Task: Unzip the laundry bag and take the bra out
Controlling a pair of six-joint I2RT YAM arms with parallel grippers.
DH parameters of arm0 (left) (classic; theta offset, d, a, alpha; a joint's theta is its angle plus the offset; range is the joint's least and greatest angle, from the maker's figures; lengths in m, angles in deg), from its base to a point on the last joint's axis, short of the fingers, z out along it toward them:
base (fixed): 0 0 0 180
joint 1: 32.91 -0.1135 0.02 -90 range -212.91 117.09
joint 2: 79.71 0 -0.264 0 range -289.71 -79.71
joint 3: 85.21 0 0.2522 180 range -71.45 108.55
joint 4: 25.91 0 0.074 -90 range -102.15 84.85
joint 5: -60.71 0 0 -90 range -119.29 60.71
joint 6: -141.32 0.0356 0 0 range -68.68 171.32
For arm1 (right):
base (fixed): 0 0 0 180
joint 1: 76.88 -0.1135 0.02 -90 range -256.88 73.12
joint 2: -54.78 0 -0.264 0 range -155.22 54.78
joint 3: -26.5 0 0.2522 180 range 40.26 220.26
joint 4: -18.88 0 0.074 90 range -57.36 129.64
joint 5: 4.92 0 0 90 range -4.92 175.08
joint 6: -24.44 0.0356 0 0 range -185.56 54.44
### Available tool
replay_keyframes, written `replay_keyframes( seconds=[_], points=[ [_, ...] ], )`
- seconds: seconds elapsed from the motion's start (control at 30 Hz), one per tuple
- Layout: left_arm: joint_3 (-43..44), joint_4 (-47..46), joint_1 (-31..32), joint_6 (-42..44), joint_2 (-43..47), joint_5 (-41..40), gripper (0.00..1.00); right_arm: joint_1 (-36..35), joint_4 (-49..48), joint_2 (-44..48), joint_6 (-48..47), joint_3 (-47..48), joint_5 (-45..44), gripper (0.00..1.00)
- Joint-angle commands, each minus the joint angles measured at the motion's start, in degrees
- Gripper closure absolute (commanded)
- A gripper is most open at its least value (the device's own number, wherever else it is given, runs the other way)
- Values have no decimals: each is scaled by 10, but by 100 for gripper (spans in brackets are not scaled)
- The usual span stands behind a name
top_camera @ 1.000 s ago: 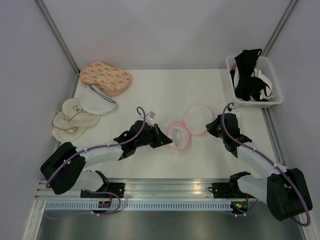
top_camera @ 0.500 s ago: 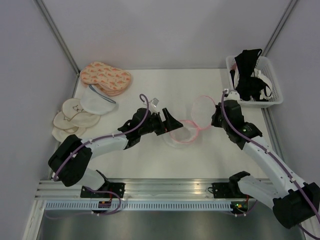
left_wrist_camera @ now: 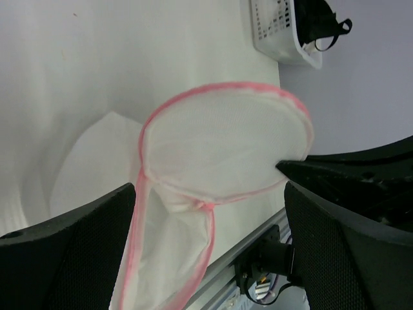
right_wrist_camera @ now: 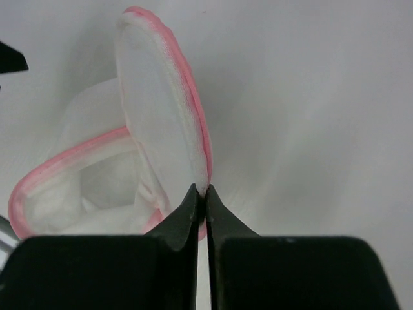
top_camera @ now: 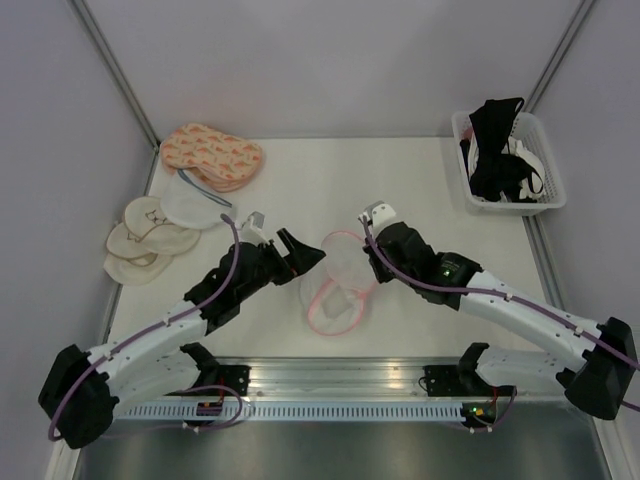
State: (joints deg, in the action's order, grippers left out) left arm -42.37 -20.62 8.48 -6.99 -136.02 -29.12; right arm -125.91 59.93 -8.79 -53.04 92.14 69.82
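Observation:
The laundry bag (top_camera: 330,300) lies unzipped near the middle of the table, its two white mesh halves with pink rims spread apart. My right gripper (right_wrist_camera: 201,190) is shut on the pink rim of the raised half (right_wrist_camera: 161,110) and holds it on edge. No dark item shows in the lower half (right_wrist_camera: 84,187). My left gripper (top_camera: 300,250) stands open just left of the bag (left_wrist_camera: 219,142), touching nothing. A black bra (top_camera: 492,150) lies in the white basket (top_camera: 545,195) at the far right, also in the left wrist view (left_wrist_camera: 319,22).
Peach patterned pads (top_camera: 210,155), a white mesh pouch (top_camera: 195,205) and cream round pads (top_camera: 145,240) lie at the far left. The basket also holds white garments (top_camera: 530,160). A metal rail (top_camera: 320,375) runs along the near edge.
My left gripper has let go of the bag, opened wide and drawn back left. My right gripper has carried the bag's rim left and nearer, dragging the bag along.

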Motion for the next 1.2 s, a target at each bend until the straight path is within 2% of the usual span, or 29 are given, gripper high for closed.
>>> replay_keyframes(
  seconds=[0.0,0.07,0.1,0.13,0.17,0.2,0.23,0.37,0.43,0.53,0.6,0.63,0.73,0.8,0.83,0.87,0.97,1.17],
  points=[
    [-26,75,-3,-23,78,-71,0,-49,-26,-24,-33,-4,48,89],
    [-32,97,-3,-23,118,-80,0,-75,-28,-37,-37,-2,58,65],
    [-33,105,-3,-22,128,-89,0,-88,-31,-39,-42,0,49,69],
    [-34,121,-3,-23,138,-93,0,-104,-35,-42,-42,1,10,78],
    [-35,129,-4,-23,145,-97,0,-123,-36,-43,-43,2,-11,96],
    [-35,135,-4,-24,159,-103,0,-159,-43,-42,-42,2,-40,100],
    [-36,143,-4,-24,163,-105,0,-179,-44,-40,-42,2,-99,100],
    [-39,158,-4,-30,183,-114,0,-249,-51,-43,-50,3,-175,99],
    [-38,166,-5,-31,191,-118,1,-268,-43,-52,-57,6,-177,100],
    [-36,181,-5,-31,209,-124,0,-289,-29,-64,-49,6,-106,99],
    [-34,194,-5,-30,219,-131,0,-301,-34,-64,-32,-4,-40,92],
    [-32,197,-5,-31,227,-133,0,-304,-36,-63,-28,-10,-22,73],
    [-32,202,-5,-30,235,-136,0,-313,-41,-65,-7,-19,57,65],
    [-30,207,-5,-30,237,-136,1,-317,-41,-64,8,-20,91,54],
    [-29,209,-5,-30,236,-134,0,-317,-37,-58,13,-19,89,37],
    [-29,209,-5,-30,237,-132,0,-318,-34,-51,17,-17,80,28],
    [-27,210,-5,-27,238,-123,0,-318,5,-11,53,7,-18,2],
    [-23,181,-5,14,234,-69,0,-318,112,17,117,122,-297,2]
  ],
)
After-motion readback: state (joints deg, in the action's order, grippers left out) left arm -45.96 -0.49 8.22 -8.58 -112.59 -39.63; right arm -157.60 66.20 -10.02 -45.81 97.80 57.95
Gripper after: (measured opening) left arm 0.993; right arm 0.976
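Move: Back and to the left of the right hand, which already pinches the empty laundry bag's pink rim, is the table spot the bag goes to: about 13 cm back, 15 cm left and 12 cm down. The metal rail runs some 11 cm behind that spot. The white basket stands roughly 28 cm ahead of the right hand and 37 cm to its right. From the left hand, the spot lies about 14 cm straight back and 12 cm down. Drawing the laundry bag back by its rim, the right hand sweeps some 16 cm towards the rail and 10 cm left, sinking slightly and turning counter-clockwise. Its fingers part briefly and shut again on the way, then open wide to release the rim; it rises about 6 cm, easing forward and partly turning back. The open left hand shifts about 7 cm left. ##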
